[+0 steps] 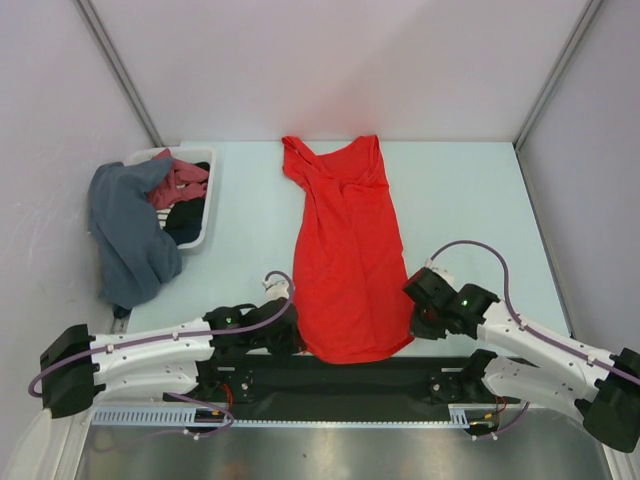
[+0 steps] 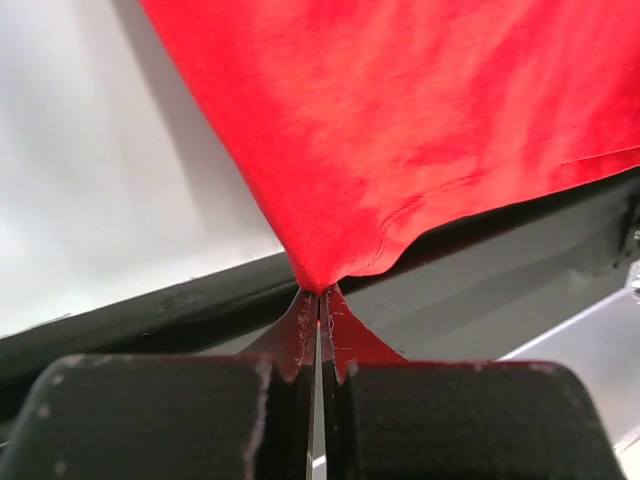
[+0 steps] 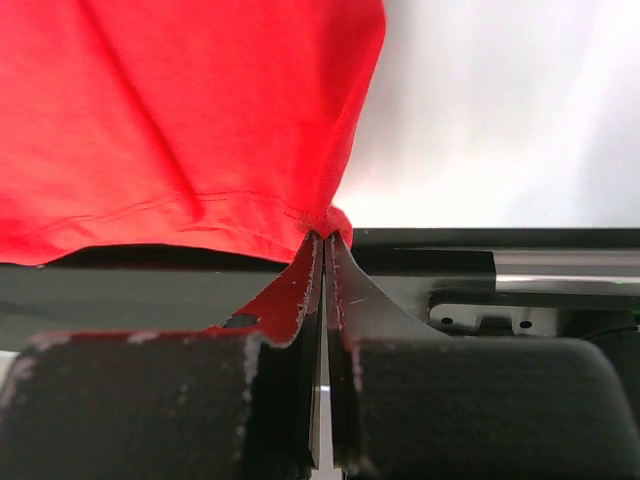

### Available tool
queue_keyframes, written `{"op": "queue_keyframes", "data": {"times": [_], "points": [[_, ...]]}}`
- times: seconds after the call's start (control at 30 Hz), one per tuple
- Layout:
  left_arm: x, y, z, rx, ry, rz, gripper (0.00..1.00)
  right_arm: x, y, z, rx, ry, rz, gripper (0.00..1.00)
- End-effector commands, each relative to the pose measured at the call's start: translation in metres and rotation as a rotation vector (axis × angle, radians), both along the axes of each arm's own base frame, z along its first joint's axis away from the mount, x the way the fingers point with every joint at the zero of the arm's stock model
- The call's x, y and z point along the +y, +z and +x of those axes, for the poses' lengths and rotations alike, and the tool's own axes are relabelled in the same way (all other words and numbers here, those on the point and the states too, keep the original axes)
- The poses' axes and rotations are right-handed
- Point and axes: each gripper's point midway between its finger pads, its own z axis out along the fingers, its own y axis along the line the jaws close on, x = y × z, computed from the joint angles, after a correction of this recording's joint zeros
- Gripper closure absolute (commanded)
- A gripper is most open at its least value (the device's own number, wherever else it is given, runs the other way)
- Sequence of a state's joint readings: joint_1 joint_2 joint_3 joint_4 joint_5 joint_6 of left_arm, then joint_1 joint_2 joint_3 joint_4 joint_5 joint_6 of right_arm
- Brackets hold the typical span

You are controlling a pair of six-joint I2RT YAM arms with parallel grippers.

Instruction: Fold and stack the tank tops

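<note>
The bright red tank top (image 1: 347, 255) lies flat and lengthwise on the table, straps at the far end and hem towards the arms. My left gripper (image 1: 296, 341) is at the hem's near left corner. In the left wrist view the gripper (image 2: 318, 293) is shut, pinching a bunched corner of the red cloth (image 2: 420, 130). My right gripper (image 1: 419, 318) is at the hem's right corner. In the right wrist view it (image 3: 325, 238) is shut on the stitched hem edge of the red fabric (image 3: 180, 110). A dark garment (image 1: 186, 222) lies bunched in the basket.
A white plastic basket (image 1: 208, 205) stands at the far left of the table, holding pinkish cloth (image 1: 180, 183). A grey-blue garment (image 1: 130, 232) hangs over its left side. A black strip (image 1: 340, 378) runs along the near table edge between the arm bases.
</note>
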State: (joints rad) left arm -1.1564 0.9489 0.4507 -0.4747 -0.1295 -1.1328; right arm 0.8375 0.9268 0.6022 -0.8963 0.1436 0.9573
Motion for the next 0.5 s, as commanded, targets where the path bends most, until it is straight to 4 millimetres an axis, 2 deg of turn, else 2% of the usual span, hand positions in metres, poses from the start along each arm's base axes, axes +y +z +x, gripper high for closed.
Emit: {"op": "queue_keyframes", "data": {"times": [0.0,0.17,0.23,0.27,0.33,0.4,0.47], "points": [[-0.014,0.026,0.014,-0.056,0.004,-0.05,1.0,0.003,0.022,0.019,-0.068,0.012,-0.009,1.0],[-0.013,0.048,0.043,-0.123,0.04,-0.042,1.0,0.007,0.042,0.049,-0.128,0.002,0.002,1.0],[-0.008,0.059,0.061,-0.162,0.059,-0.04,1.0,0.006,0.043,0.061,-0.137,0.018,-0.012,1.0],[-0.006,0.061,0.067,-0.173,0.068,-0.035,1.0,0.007,0.053,0.075,-0.168,-0.002,0.005,1.0],[0.001,0.07,0.087,-0.21,0.089,-0.016,1.0,0.007,0.058,0.09,-0.184,0.008,0.007,1.0],[0.008,0.076,0.106,-0.232,0.12,0.001,1.0,0.01,0.065,0.115,-0.204,-0.012,0.025,1.0],[0.009,0.082,0.122,-0.252,0.114,0.028,1.0,0.012,0.061,0.135,-0.204,-0.006,0.013,1.0]]}}
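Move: Both hands already pinch the red tank top's hem corners at the table's near edge, roughly 5 cm up. Its neckline end lies about 50 cm ahead of the left hand and 6 cm to its right; from the right hand it is about 49 cm ahead and 16 cm left. The laundry bin stands some 37 cm ahead and 32 cm left of the left hand, with the blue-grey top about 27 cm ahead and 41 cm left. Keeping both hem corners pinched, the two hands carry the tank top's bottom edge forward together over its own lower part, towards the neckline. Each gathers speed to cover about 10 cm forward while rising, the left some 6 cm and the right a little less; the fingers stay shut and tip slightly outward. ##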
